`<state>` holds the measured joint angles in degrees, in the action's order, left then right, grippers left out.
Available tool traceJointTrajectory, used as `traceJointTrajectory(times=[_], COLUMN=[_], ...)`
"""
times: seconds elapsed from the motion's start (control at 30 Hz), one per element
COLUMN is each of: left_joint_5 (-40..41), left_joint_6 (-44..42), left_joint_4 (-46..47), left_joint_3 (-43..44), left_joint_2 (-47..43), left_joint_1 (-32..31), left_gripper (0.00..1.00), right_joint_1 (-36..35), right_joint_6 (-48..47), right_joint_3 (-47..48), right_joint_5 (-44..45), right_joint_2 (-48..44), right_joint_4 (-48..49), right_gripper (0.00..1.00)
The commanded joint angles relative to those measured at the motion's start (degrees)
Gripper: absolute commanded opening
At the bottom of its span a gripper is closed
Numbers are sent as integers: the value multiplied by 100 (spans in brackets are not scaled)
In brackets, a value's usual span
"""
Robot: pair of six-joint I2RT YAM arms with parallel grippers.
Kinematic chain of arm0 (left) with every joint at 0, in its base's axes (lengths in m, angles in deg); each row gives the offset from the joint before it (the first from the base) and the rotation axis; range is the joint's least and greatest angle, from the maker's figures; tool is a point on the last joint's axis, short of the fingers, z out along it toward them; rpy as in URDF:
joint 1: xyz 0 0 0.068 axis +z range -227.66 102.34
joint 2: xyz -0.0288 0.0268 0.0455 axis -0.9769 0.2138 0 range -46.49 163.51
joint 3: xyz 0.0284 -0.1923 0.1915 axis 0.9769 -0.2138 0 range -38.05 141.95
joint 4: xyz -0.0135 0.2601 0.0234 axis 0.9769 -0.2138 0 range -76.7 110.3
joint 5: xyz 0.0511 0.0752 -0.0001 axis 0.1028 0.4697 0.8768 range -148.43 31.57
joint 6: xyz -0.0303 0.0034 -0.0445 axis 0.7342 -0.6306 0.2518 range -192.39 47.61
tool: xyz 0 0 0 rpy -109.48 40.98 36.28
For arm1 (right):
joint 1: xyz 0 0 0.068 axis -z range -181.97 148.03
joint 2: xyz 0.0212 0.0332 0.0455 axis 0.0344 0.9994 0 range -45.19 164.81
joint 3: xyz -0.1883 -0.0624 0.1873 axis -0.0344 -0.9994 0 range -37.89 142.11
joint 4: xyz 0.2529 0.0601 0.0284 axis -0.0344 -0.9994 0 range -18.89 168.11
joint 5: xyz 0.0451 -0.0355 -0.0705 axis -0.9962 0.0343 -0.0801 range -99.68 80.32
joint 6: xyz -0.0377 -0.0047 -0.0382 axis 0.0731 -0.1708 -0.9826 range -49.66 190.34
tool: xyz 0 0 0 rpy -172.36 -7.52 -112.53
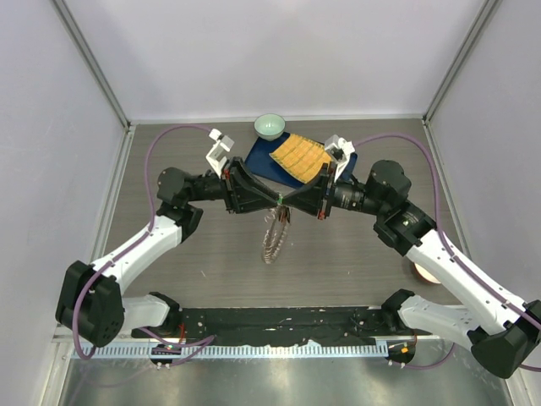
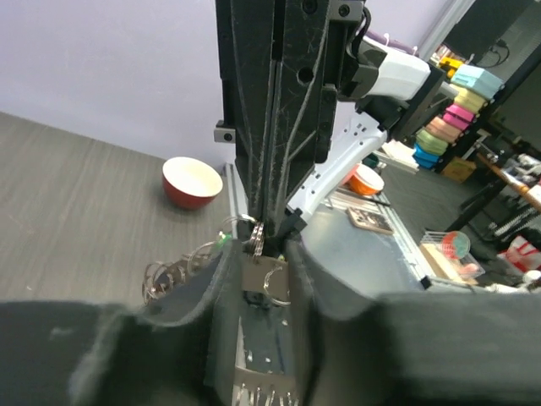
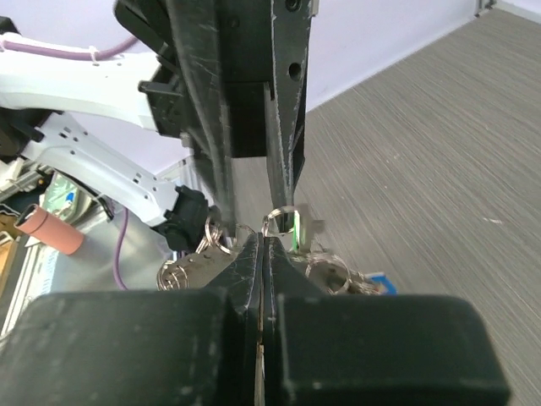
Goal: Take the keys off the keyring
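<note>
The keyring (image 1: 272,239), a wire loop fringed with silvery keys, hangs above the table's middle, below my two grippers, which meet tip to tip. My right gripper (image 3: 265,241) is shut on a small wire ring (image 3: 282,218) at the top of the bunch, beside a green key head (image 3: 295,237). The jaws of my left gripper (image 2: 260,254) stand a little apart, with a flat silvery key (image 2: 258,275) and a small ring in the gap. More keys (image 2: 169,275) dangle to its left. In the top view the left gripper (image 1: 275,200) and right gripper (image 1: 288,201) almost touch.
A pale green bowl (image 1: 269,126) stands at the back, next to a blue board (image 1: 264,156) with a yellow cloth (image 1: 301,158) on it. A red bowl (image 1: 423,272) sits by the right arm. Grey walls close in the table on three sides.
</note>
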<state>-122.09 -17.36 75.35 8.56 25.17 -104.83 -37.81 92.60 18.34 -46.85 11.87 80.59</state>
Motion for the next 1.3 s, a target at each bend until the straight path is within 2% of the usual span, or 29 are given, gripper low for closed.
traceJointTrajectory(times=[0.0,0.07,0.1,0.13,0.17,0.2,0.27,0.33,0.43,0.47,0.53,0.57,0.6,0.7,0.77,0.83,0.87,0.93,0.97,1.03,1.17,1.27], left_joint_5=[-68,229,431,651,905,1421,1864,2094,1884,1857,1813,1813,1813,2180,2883,3375,3847,4316,4640,4993,4758,4390], left_joint_6=[-824,-1843,-2281,-2660,-3360,-3628,-4093,-4271,-4290,-4281,-4324,-4368,-4438,-4632,-4493,-3712,-3335,-2511,-2314,-1919,-1609,-1591], left_joint_4=[-1077,-1853,-2710,-3119,-3471,-3979,-4290,-4686,-4924,-4968,-5030,-5047,-5022,-4907,-4585,-4136,-3533,-2889,-2346,-2122,-1928,-1577], left_joint_3=[235,208,199,199,191,182,199,427,761,831,1007,1051,1087,974,790,613,325,-45,-386,-591,-741,-846], left_joint_2=[-283,-677,-862,-1038,-1188,-1485,-1698,-1778,-1673,-1647,-1611,-1602,-1594,-1480,-1295,-1190,-1181,-1224,-1242,-1181,-952,-952], left_joint_1=[55,72,72,72,72,72,72,72,72,72,72,72,72,72,90,169,195,195,195,195,204,195], left_gripper=[44,47,50,51,52,58,63,64,62,62,61,61,62,61,59,58,59,61,62,62,61,61], right_joint_1=[24,24,24,24,24,24,24,24,24,24,24,24,24,24,15,6,6,-90,-151,-353,-635,-802], right_joint_6=[-880,-1320,-1434,-1557,-1758,-1882,-2198,-2384,-2314,-2331,-2761,-2928,-3121,-3193,-3254,-3342,-3403,-3299,-3264,-3193,-2912,-2789], right_joint_3=[527,801,1037,1126,1180,1241,1250,1145,925,969,1975,2397,2967,3384,3639,3755,3834,3861,3852,3896,4159,4125], right_joint_5=[306,350,342,324,298,193,43,52,-53,-62,513,587,597,246,376,674,963,1420,1806,2186,2898,3206], right_joint_2=[-134,-29,-2,16,16,-19,-63,-151,-239,-143,555,804,990,1395,1658,1817,2000,2151,2239,2353,2582,2478], right_joint_4=[-729,-1386,-1565,-1706,-1898,-1961,-2058,-1910,-1190,-1310,-2386,-3524,-3883,-4693,-5475,-6237,-6503,-6986,-7120,-7453,-7684,-7360], right_gripper=[1,1,1,1,1,1,1,1,1,1,1,1,1,1,1,1,1,1,1,1,1,1])
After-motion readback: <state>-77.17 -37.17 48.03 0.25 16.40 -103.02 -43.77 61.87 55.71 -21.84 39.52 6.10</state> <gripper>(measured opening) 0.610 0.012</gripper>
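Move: The right fingers already pinch the keyring at their tips, right at the hand point; the left tips, just starting to part, have it about 1 cm to their right, at the same height. The loop of rings and keys hangs roughly 12 cm below the right hand. The middle of the blue tray lies some 25 cm ahead of the left hand, about 5 cm to its right and roughly 30 cm below. Leftward first, after a short dip, the left hand backs about 3 cm off the keyring, its fingers opening wide, then swings forward some 12 cm while sinking and turning 50 degrees counter-clockwise. The right hand keeps its shut pinch on the keyring, edges forward briefly, then carries it down about 12 cm and to the right, its fingers tipping from level to steeply down. ##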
